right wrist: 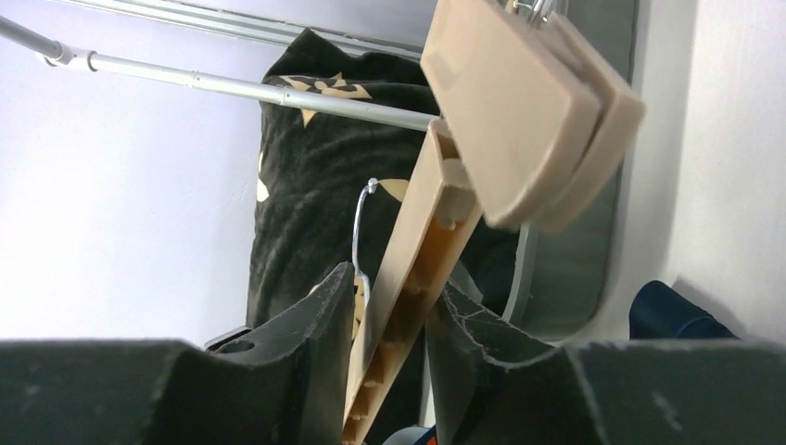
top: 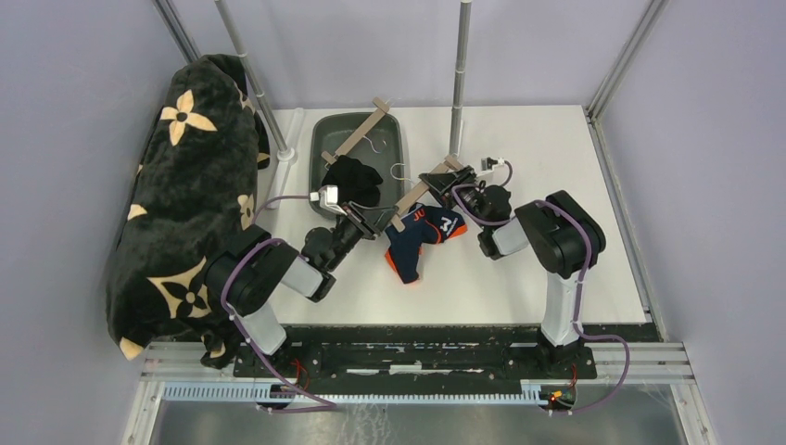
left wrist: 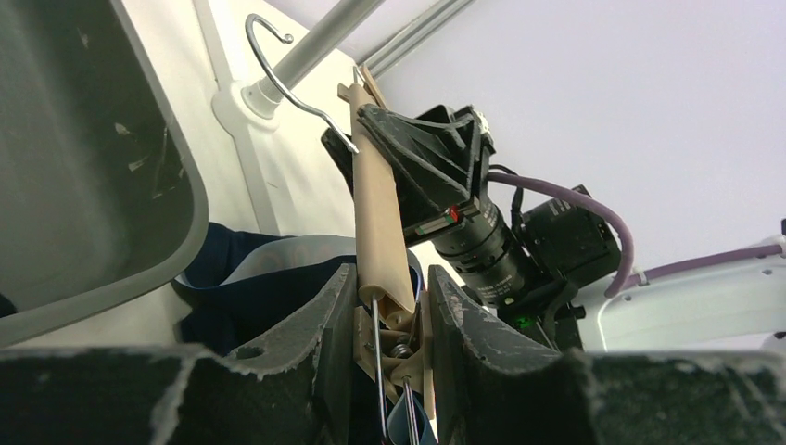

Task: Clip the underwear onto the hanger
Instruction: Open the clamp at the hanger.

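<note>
A tan hanger is held off the table between my two grippers. My left gripper is shut on the clip at its lower end; the left wrist view shows the jaws pressing the clip with the bar rising past them to the wire hook. My right gripper holds the upper end, jaws closed round the bar just below the other clip. The navy and orange underwear hangs from the left clip, and its fabric shows beside my left fingers.
A grey bin at the back holds a second hanger and a black garment. A black blanket with tan flowers drapes over the left side. Metal poles stand behind the hanger.
</note>
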You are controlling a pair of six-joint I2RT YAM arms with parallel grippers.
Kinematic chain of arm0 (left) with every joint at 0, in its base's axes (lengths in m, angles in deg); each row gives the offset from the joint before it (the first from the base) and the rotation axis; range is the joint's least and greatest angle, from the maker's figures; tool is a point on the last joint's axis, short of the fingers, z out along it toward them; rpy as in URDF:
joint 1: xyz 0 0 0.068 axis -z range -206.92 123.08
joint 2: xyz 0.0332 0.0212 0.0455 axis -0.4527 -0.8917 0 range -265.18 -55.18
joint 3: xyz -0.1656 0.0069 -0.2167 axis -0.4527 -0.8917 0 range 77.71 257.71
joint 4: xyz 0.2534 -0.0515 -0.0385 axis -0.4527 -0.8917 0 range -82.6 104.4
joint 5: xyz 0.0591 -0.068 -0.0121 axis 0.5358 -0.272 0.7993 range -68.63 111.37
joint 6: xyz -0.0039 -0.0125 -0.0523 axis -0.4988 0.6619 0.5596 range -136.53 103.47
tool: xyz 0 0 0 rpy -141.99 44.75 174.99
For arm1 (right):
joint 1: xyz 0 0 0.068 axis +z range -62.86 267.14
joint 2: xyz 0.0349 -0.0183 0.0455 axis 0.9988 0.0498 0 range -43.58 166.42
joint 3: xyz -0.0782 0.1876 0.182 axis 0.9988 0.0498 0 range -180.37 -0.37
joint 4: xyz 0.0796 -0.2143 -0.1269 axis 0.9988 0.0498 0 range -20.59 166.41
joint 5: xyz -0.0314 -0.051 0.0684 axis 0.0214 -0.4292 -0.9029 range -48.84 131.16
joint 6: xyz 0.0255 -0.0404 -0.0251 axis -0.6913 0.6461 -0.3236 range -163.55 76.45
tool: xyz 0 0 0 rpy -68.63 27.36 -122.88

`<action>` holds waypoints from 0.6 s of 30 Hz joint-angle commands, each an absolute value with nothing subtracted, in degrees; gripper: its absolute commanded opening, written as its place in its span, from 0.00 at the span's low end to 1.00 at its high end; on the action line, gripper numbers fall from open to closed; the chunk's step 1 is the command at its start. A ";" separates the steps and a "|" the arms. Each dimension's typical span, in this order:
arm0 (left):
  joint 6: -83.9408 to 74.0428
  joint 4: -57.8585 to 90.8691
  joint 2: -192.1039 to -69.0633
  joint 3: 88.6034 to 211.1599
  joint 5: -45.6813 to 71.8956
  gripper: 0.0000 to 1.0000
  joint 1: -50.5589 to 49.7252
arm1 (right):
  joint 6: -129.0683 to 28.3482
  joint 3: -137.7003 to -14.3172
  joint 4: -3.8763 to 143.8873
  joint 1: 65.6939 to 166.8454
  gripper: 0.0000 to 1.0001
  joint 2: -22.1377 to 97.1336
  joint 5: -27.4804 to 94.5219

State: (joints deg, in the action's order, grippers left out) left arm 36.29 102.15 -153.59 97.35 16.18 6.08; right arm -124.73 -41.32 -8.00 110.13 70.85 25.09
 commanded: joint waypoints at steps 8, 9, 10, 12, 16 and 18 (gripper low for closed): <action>37.76 113.53 -152.88 99.60 11.47 0.30 6.12 | -124.43 -43.89 -13.12 109.70 0.09 71.27 22.70; 37.76 113.43 -152.26 99.32 11.11 0.41 5.51 | -124.38 -43.81 -13.12 109.31 0.07 70.98 22.12; 38.19 113.41 -151.56 99.02 10.50 0.49 4.61 | -124.42 -43.67 -13.12 108.84 0.05 70.67 21.45; 40.37 113.40 -150.46 98.81 8.32 0.62 1.55 | -124.33 -43.41 -13.14 107.69 0.02 69.92 19.52; 45.68 112.76 -149.55 100.46 1.24 0.66 -6.04 | -123.77 -45.01 -13.03 105.64 0.01 69.29 13.47; 46.46 110.08 -149.14 102.56 -1.53 0.67 -7.96 | -124.16 -47.55 -12.99 105.31 0.01 70.10 8.71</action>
State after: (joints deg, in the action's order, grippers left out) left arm 41.45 102.06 -151.42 98.64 5.97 -3.87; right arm -125.08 -43.12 -8.85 106.48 71.66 17.76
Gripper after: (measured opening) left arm 0.663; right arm 0.196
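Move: The hanger's bar already lies between the right hand's half-open fingers at their height, its middle roughly 2 cm back and 1 cm left. The far clamp is about 3 cm ahead, 4 cm right and 2 cm higher. The left hand still squeezes the near clamp between its pads. From the left hand, the underwear's middle lies some 4 cm back, 5 cm right and 8 cm below; the grey bin's about 10 cm ahead, 6 cm left and 10 cm down. The right fingers shut on the hanger's bar and pinch it, the hand edging only about 1 cm right and slightly up, with a small counter-clockwise turn. With that grip made, the left fingers open and let go of the near clamp; after a tiny drift back and right, the left hand pulls away some 4 to 5 cm, left first, also up and forward, towards the bin. ##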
